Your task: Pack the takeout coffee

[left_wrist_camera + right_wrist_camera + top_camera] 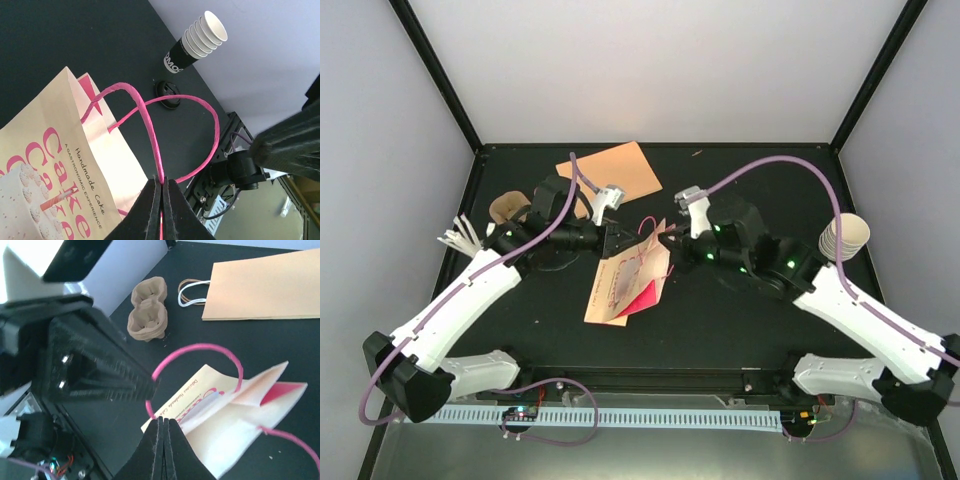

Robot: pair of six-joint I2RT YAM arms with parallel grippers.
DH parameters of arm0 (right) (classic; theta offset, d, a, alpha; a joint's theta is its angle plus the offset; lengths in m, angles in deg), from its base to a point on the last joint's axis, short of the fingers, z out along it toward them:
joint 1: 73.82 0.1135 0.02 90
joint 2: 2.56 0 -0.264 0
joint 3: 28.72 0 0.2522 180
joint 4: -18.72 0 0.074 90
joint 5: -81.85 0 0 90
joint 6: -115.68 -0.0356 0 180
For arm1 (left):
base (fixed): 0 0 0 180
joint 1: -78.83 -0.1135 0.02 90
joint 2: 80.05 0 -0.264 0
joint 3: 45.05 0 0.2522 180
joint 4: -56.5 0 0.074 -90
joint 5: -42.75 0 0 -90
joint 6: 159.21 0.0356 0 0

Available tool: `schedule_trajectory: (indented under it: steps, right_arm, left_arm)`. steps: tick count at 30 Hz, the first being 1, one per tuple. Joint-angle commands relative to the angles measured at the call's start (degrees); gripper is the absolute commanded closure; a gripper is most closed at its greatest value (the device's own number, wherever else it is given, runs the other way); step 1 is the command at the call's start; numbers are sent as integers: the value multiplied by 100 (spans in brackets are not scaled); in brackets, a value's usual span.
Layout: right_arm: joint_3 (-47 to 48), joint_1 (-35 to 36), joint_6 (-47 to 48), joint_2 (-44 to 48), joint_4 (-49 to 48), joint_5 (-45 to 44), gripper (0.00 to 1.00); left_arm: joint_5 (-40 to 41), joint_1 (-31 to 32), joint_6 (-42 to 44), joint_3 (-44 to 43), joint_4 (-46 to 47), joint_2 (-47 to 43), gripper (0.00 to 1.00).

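The takeout coffee [845,238] is a nested stack of cream ribbed cups [197,42] with a dark lower part, standing at the table's right edge, far from both grippers. A cream cake bag [620,285] with pink handles lies mid-table. My left gripper [160,181] is shut on one pink handle [147,125], just above the bag's top [620,240]. My right gripper [164,421] is shut at the bag's mouth [665,245]. The same pink handle [200,346] runs down to its tips. I cannot tell whether it is pinched.
A brown pulp carrier [508,208] and white sticks [460,238] sit at the left. A flat orange-brown paper bag [610,172] lies at the back. A black lid [167,90] rests near the cups. Grey walls close in the table.
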Motion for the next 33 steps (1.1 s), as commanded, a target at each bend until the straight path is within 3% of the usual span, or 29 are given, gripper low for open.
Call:
schedule_trajectory:
  steps: [1,8,13,22,28,33]
  right_arm:
    - [283,-28,-766,-617,-102,-426,99]
    - [211,-28,-1526,-1238,324,-832,99]
    - [-417,-33,-1802,-1287,-90,-512,99]
    - [-730,-75,-2686,-1656,-225,-170,99]
    - [-1288,-428,-3178,-1580,-1024,893,99]
    - [-1359,-489,-3173,-1630,-1251,1259,99]
  left_arm:
    - [-125,71,-129,46,263,-78,98]
    - [-79,107,-337,232,562,-272,98]
    - [-126,178,-422,334,812,-302,98]
    - [-159,440,-537,439,1184,-302,99]
    - [-164,555,-590,539,1419,-391,99]
    - [-211,612,-539,565,1485,-424,98]
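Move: The mouth of the carrier bag, which hangs by one pink handle in the left fingers, lies about 12 cm below the empty, shut right hand, some 2 cm ahead and 1 cm to its left. That held handle arches about 5 cm left and 3 cm ahead of this hand, 4 cm lower; the flat paper bag lies roughly 34 cm ahead and 13 cm left, on the table. From the left hand the mouth is about 5 cm right, 1 cm ahead and 10 cm below. The half-folded bag is entered from above by the shut right fingers: they go forward and a little left over its mouth, then plunge about 18 cm down into it, tipping some 35 degrees more steeply down and turning clockwise as they sink. The left fingers keep their pinch on the pink handle, carrying it about 3 cm to the right and back towards the right hand. ##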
